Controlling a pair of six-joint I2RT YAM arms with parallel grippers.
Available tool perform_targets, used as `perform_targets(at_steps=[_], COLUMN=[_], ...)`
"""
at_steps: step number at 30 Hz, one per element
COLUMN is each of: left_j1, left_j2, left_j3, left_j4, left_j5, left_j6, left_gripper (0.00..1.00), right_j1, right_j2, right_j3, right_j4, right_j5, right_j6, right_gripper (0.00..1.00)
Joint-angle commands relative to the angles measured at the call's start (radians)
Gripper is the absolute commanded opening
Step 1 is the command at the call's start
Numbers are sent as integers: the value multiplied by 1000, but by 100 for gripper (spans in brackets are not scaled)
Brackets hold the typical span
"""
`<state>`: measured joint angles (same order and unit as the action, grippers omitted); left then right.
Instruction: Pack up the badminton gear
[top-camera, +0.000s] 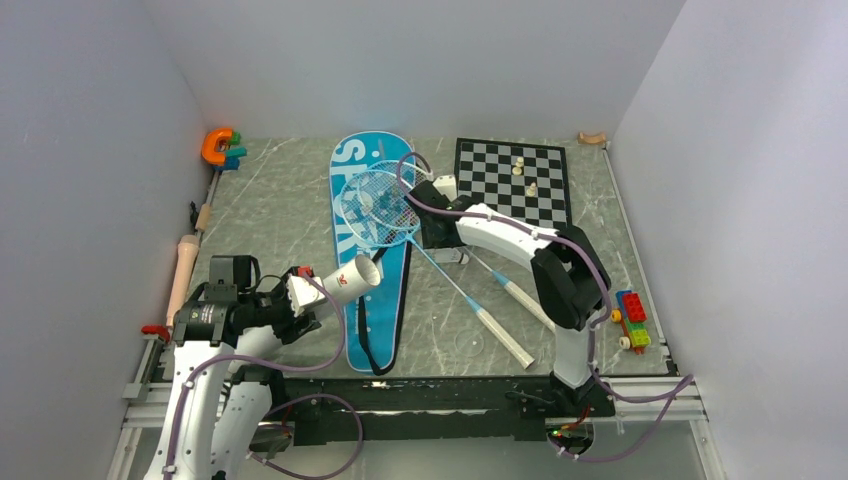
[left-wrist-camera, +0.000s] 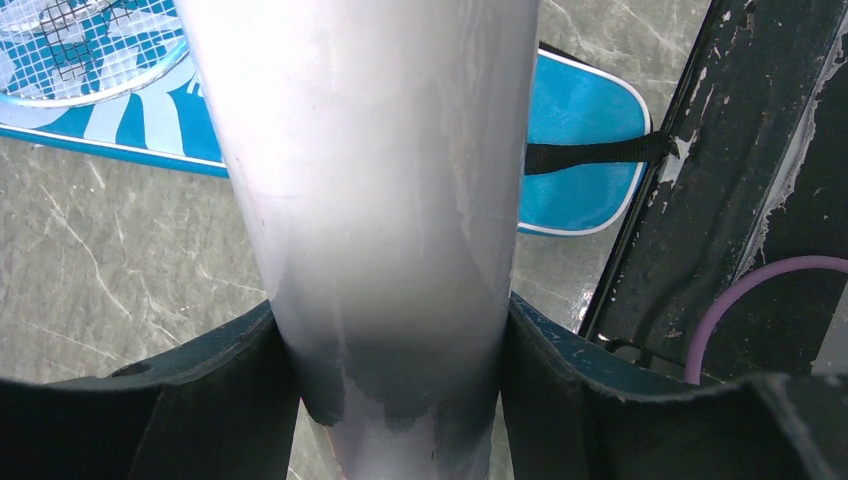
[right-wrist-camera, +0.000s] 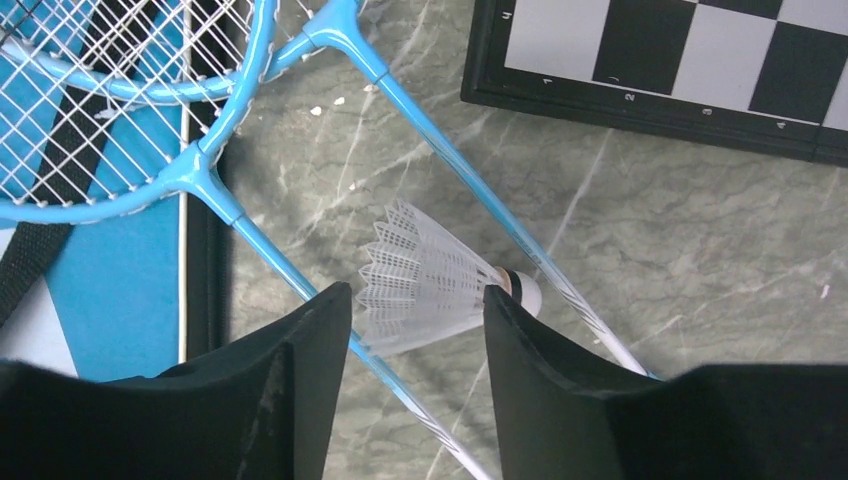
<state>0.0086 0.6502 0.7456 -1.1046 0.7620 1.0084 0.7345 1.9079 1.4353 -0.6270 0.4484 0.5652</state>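
My left gripper (top-camera: 300, 295) is shut on a white tube (top-camera: 348, 278), which points up and to the right over the long blue bag (top-camera: 385, 300). In the left wrist view the tube (left-wrist-camera: 370, 200) fills the gap between the fingers (left-wrist-camera: 250, 400), with the bag (left-wrist-camera: 580, 110) behind it. Two rackets (top-camera: 375, 200) lie side by side, their heads on the bag and their white handles (top-camera: 500, 335) on the table. My right gripper (right-wrist-camera: 417, 293) is open and low over a white shuttlecock (right-wrist-camera: 425, 285). The shuttlecock lies on its side between the two racket shafts. The right finger is at its cork; the left finger stands clear of it.
A chessboard (top-camera: 512, 180) with pale pieces lies behind the right gripper, its edge close by in the right wrist view (right-wrist-camera: 680, 70). A coloured brick toy (top-camera: 630, 320) sits at the right edge. An orange toy (top-camera: 218, 147) and a wooden pin (top-camera: 183, 270) lie along the left wall.
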Motion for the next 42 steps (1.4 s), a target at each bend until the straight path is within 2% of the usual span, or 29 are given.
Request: perform_targets(at_steps=[1, 14, 18, 27, 30, 34, 42], left_j1=[-1, -1, -1, -1, -1, -1, 0], left_j2=[-9, 0, 0, 11, 17, 21, 35], left_j3=[1, 1, 3, 5, 5, 6, 9], left_j4=[2, 10, 11, 17, 31, 39, 71], left_j5=[32, 37, 36, 31, 33, 39, 34], left_j6=[21, 22, 20, 22, 16, 11, -8], left_gripper=[46, 46, 46, 46, 46, 45, 44], right_j1=[4, 4, 6, 23, 25, 19, 15], right_j2=[45, -9, -37, -227, -360, -551, -713], right_j3=[47, -22, -20, -26, -74, -122, -186], right_j4=[-9, -30, -42, -87, -29, 55, 313], right_j5=[29, 94, 108, 89, -46, -309, -694], right_j6=[16, 18, 15, 5, -6, 13, 160], right_gripper=[52, 18, 0, 0, 0, 0, 0])
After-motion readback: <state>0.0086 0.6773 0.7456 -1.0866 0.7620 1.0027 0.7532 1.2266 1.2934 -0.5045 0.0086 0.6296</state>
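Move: Just below the half-open right fingers lies the last loose shuttlecock, about 2 cm right, 1 cm back and 3 cm down, between the racket shafts. The near racket's throat is some 9 cm left and 4 cm ahead; the chessboard's middle, roughly 18 cm ahead and 18 right. The tube's open mouth stands about 17 cm left, 13 back and 10 higher. From the left hand, the shuttlecock is some 33 cm right, 19 ahead and 12 below. Sinking about 2 cm and edging 2 cm right, the right hand shuts its fingers on the shuttlecock's skirt, then pulls up fast, some 25 cm, swinging back and later left over the rackets towards the tube's side. Its left side rolls up about 40 degrees, with a small counter-clockwise turn. The left hand keeps the tube nearly still. ##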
